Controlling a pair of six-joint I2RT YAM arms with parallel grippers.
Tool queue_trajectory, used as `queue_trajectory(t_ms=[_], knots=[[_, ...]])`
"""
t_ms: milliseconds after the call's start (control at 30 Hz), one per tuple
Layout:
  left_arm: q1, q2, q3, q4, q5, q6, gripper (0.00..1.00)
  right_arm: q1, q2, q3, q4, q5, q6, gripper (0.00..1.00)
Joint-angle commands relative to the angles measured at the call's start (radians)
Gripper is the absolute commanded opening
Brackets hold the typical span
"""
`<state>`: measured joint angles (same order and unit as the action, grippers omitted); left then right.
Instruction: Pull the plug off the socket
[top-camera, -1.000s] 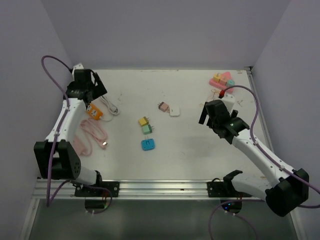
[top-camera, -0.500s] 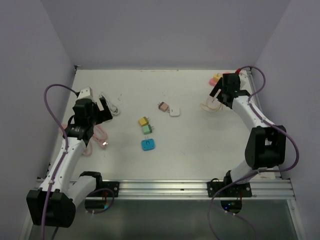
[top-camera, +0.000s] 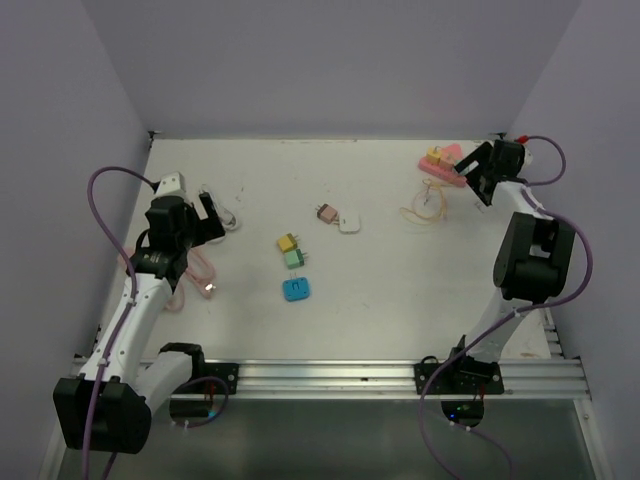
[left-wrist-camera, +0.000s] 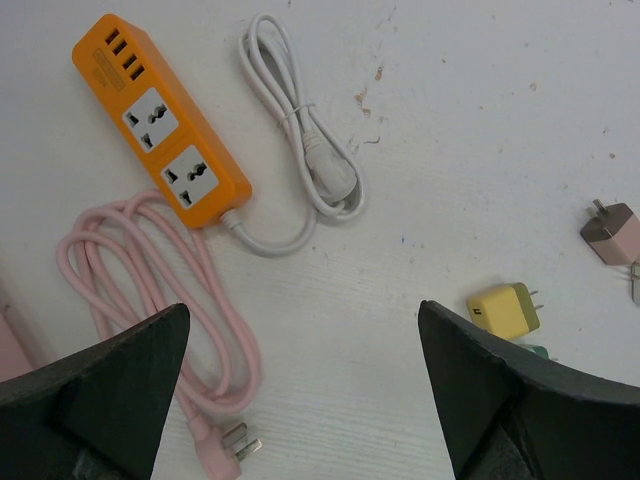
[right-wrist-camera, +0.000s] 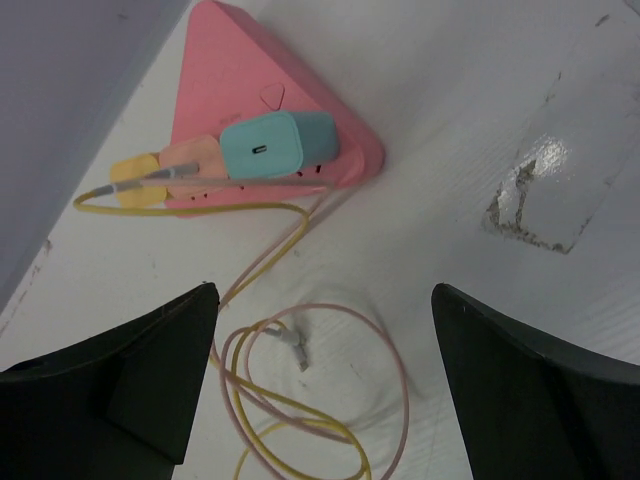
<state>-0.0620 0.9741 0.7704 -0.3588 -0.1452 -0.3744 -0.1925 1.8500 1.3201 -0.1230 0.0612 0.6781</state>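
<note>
A pink triangular socket (right-wrist-camera: 270, 90) lies by the far right wall, also in the top view (top-camera: 442, 170). A teal plug (right-wrist-camera: 277, 145), a peach plug (right-wrist-camera: 195, 158) and a yellow plug (right-wrist-camera: 133, 182) sit in it. Thin yellow and pink cables (right-wrist-camera: 300, 390) coil on the table in front of it. My right gripper (right-wrist-camera: 325, 390) is open and empty, above the cable coil and short of the socket; in the top view it is at the far right corner (top-camera: 478, 178). My left gripper (left-wrist-camera: 300, 390) is open and empty, far away on the left (top-camera: 207, 222).
Under the left gripper lie an orange power strip (left-wrist-camera: 165, 130) with a white cable (left-wrist-camera: 305, 170) and a pink cable (left-wrist-camera: 150, 300). Mid-table lie yellow (top-camera: 287, 242), green (top-camera: 294, 259), blue (top-camera: 296, 289), pink (top-camera: 325, 212) and white (top-camera: 349, 223) adapters. Walls stand close on the right.
My right arm has swung from mid-right out to the far right corner, beside the pink socket. My left arm drew back from the far left, then stayed still.
</note>
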Motion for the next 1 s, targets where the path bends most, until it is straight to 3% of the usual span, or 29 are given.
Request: queue_trajectory(t_ms=[0,433,667,733,967], knots=[[-0.002,0.003,0.01,0.05,-0.004,0.015,1.0,-0.03,0.064,0.097,0.149,-0.115,0.02,0.91],[-0.002,0.064,0.017,0.046,-0.005,0.015,1.0,-0.045,0.414,0.48,0.099,-0.155,0.037,0.92],[-0.002,0.089,0.023,0.047,0.004,0.017,1.0,-0.045,0.543,0.646,0.072,-0.265,0.028,0.93],[-0.002,0.09,0.023,0.047,0.006,0.015,1.0,-0.044,0.549,0.639,0.077,-0.308,0.026,0.91],[-0.002,0.075,0.021,0.049,0.007,0.015,1.0,-0.006,0.419,0.385,0.19,-0.337,0.044,0.89]])
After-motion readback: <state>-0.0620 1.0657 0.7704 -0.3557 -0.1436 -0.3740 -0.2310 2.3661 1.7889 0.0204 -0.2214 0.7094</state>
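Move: The teal plug, at the right end of the pink socket block, is about 10 cm ahead of the right hand, 1 cm to its right and some 8 cm below. Its peach neighbour sits around 12 cm ahead and 3 cm left of that hand, the yellow plug about 14 cm ahead and 7 cm left. The looped cable lies level with the hand, some 10 cm left and 12 cm below. From the left hand, the teal plug is roughly 27 cm ahead and 72 cm right. The pink block with its teal plug is met by the open right gripper, which sweeps forward about 14 cm, drifting slightly right, then sinks some 5 cm over the block's right end and draws back and left a little, one finger pushing the block left. The wrist tips up and turns slightly counter-clockwise; the fingers stay wide. The left hand, empty and open, only sinks about 3 cm. ##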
